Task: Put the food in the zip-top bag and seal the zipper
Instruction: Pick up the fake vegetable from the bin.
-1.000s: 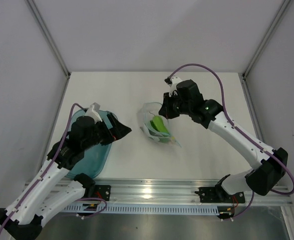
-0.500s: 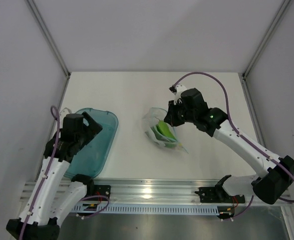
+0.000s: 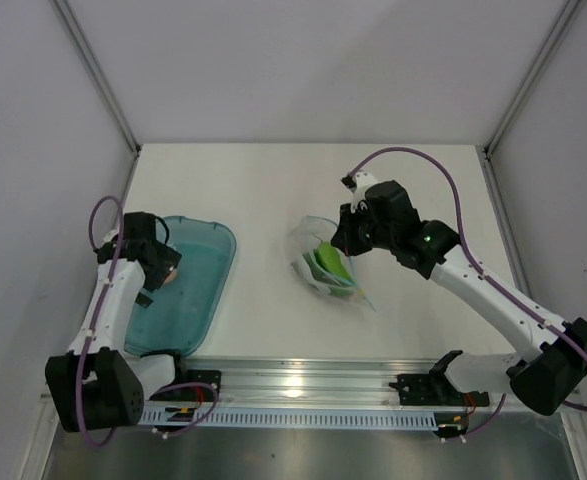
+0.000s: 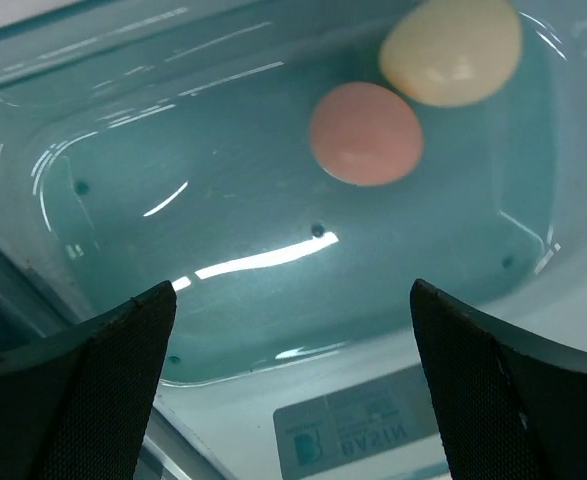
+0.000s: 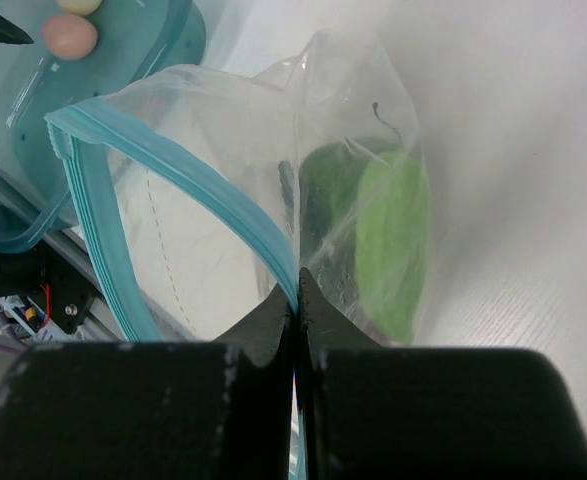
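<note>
The clear zip-top bag lies mid-table with green food inside it. Its teal zipper gapes open in a wide loop. My right gripper is shut on the zipper strip partway along one side of the bag's mouth, seen from above as the right gripper at the bag's far right edge. My left gripper hangs open above the blue tray, where a pink food piece and a pale cream one lie ahead of its fingers. Nothing is between them.
The translucent blue oval tray sits at the table's left, with the left arm folded back over its left rim. A metal rail runs along the near edge. White walls close in the back and both sides.
The left arm has swung back from the tray's right side to the left rim and now points down into the tray. The right gripper has shifted the bag slightly right.
</note>
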### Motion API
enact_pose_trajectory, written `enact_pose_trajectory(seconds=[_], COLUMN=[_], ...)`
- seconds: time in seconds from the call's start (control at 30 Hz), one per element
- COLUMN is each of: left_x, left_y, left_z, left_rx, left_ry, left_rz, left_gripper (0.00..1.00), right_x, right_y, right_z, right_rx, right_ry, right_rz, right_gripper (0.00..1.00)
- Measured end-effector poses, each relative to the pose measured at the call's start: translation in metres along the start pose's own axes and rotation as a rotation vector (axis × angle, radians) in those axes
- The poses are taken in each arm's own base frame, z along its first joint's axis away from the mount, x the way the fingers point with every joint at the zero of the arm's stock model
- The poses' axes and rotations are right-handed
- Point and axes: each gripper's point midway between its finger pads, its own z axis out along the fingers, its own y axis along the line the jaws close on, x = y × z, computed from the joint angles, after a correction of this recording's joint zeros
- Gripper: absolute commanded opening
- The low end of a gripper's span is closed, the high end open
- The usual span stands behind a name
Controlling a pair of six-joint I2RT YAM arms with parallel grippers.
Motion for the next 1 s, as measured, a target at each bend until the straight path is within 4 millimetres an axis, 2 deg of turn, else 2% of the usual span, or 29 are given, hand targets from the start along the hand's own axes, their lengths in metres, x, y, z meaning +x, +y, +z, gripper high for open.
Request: enact_pose_trajectory(seconds=[0.23,0.53,1.0], left_x=[-0.007,-0.001,-0.014], left_y=[0.012,0.016,-0.010], left_z=[0.027,0.062,0.068], left_rx=[-0.116,-0.220,-0.141], left_ry=[0.025,0.087,0.085], left_rz=[-0.073,-0.083,-0.114], left_gripper=[0.99,0.99,1.00], right_x=[0.001,0.000,0.003], right_y=[-0.001,-0.001,-0.002], right_z=[0.000,0.000,0.002], right_rx=[0.004,0.004,0.007], right_ry=[0.000,-0.002,0.002], right_rz=[-0.019,-0.024,-0.025], right_gripper=[0.00,0.00,0.00])
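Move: Some 6 cm ahead of the open left hand, 3 cm to its left and 8 cm below lies the pink fake vegetable in the bin. The cream one touches it about 6 cm farther out and 1 cm more to the left, and the bin's left wall rises roughly 3 cm to the left of the pink one. From the right hand, which holds the bag's mouth, the pink one is about 36 cm left, 3 cm ahead and 21 cm below. Sinking about 6 cm into the bin while easing 3 cm left, the left hand comes down towards the pink fake vegetable, turning some 10 degrees counter-clockwise and bringing its fingers nearer to pointing straight down. Then it glides forward about 3 cm, almost level, fingers kept wide open. The right hand stays put, still pinching the bag's mouth. ##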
